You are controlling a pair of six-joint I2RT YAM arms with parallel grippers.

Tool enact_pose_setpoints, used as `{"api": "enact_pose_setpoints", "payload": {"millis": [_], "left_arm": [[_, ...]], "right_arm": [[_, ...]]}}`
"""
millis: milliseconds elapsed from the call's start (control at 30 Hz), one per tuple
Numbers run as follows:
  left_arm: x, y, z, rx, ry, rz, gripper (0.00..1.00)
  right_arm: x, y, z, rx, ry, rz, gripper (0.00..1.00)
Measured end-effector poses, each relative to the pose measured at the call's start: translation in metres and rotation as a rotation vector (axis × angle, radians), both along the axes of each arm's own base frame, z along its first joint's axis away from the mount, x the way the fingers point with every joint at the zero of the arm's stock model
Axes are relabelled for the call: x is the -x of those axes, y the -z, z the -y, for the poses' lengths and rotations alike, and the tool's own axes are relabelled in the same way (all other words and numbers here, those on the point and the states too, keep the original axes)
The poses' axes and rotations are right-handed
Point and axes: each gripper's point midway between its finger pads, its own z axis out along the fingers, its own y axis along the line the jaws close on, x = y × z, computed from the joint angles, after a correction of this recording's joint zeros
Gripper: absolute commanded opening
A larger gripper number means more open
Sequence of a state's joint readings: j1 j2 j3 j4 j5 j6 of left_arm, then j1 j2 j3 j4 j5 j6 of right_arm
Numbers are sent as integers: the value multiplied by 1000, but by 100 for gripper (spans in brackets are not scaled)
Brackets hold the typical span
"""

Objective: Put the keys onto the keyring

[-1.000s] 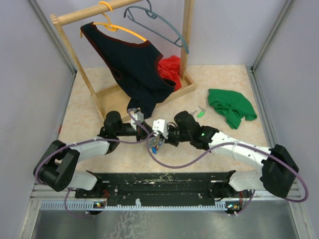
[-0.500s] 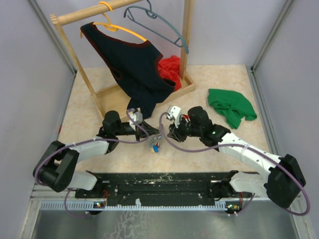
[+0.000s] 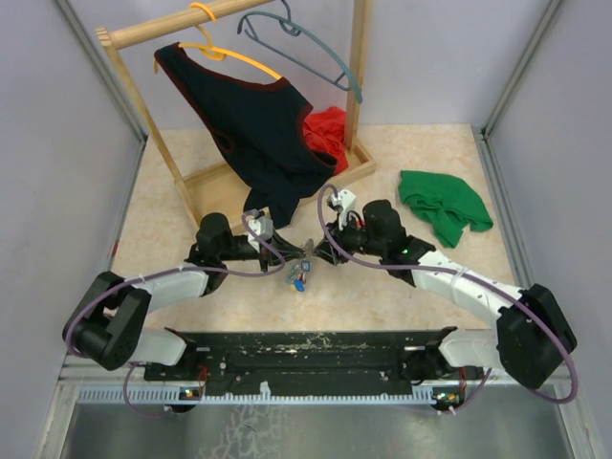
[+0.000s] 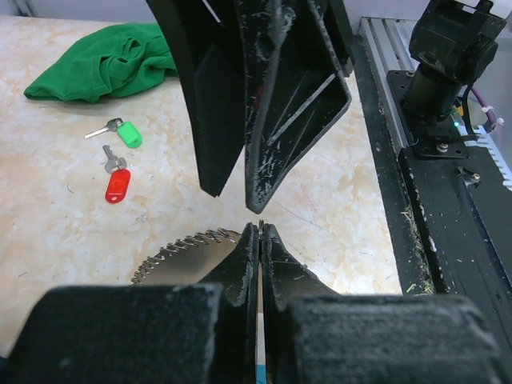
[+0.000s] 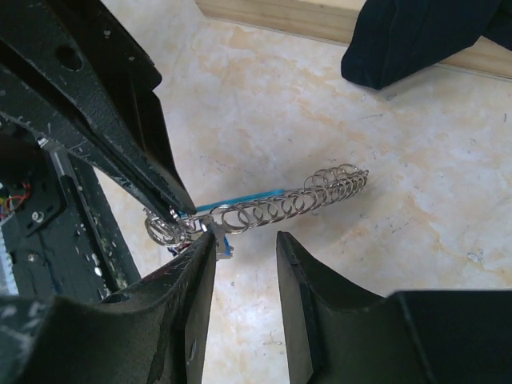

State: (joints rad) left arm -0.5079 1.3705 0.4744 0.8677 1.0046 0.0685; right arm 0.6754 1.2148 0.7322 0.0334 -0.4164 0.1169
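Observation:
The keyring (image 3: 301, 266) hangs well above the table between the two grippers. It is a silver wire coil (image 5: 296, 200) with a light-blue band (image 5: 240, 198) behind it. My left gripper (image 4: 260, 230) is shut on its small ring end (image 5: 164, 228), and the coil (image 4: 180, 246) sticks out to its left. Small blue and yellow keys (image 3: 298, 280) dangle under it. My right gripper (image 5: 244, 250) is open just below the coil, with its left finger (image 5: 196, 268) beside the ring cluster. A green-capped key (image 4: 122, 132) and a red-capped key (image 4: 117, 186) lie loose on the table.
A wooden clothes rack (image 3: 206, 186) stands at the back with a dark garment (image 3: 253, 124), hangers and a red cloth (image 3: 325, 129). A green cloth (image 3: 442, 206) lies at the right. A black rail (image 4: 448, 208) runs along the near edge.
My right gripper has let go at the keyring, opened, and swung back and right while turning its wrist. The left gripper has kept its hold in place.

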Motion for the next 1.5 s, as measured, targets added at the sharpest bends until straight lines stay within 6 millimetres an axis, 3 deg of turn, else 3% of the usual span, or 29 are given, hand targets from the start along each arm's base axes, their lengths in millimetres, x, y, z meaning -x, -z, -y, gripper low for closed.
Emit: {"api": "enact_pose_setpoints", "payload": {"millis": [333, 667, 900, 1333, 1500], "left_arm": [[0, 0, 0, 0, 1, -1, 0], [1, 0, 0, 0, 3, 0, 0], [1, 0, 0, 1, 4, 1, 0], [2, 0, -1, 3, 1, 2, 0], [1, -1, -2, 3, -13, 5, 6]], "right_arm": [[-5, 13, -11, -82, -2, -86, 28], [-5, 15, -16, -120, -16, -85, 19], [-8, 14, -19, -136, -22, -77, 0], [-6, 14, -16, -117, -32, -66, 0], [-3, 10, -12, -106, -34, -52, 0]]}}
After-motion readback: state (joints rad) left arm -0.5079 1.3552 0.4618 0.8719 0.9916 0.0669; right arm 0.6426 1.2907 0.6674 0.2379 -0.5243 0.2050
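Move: The wire loop of the keyring, held in the left fingertips and standing about 1 cm to the right of that hand, lies some 2 cm left, 1 cm ahead and 1 cm below the open right hand. From the right hand, the blue-tagged key hangs roughly 5 cm left, 4 cm back and 7 cm down. On the table about 13 cm below lie the red-tagged key, 8 cm ahead and 11 cm right, and the green-tagged key, 10 cm ahead and 17 cm right. The keyring's wire loop, kept still in the shut left fingers, is met by the right hand, which eases about 2 cm left and a good 1 cm down towards the left fingertips, its own tips tilting up under 10 degrees. The right fingers go from partly open to fully shut, pinching the wire, then draw back to the right by under 1 cm. ##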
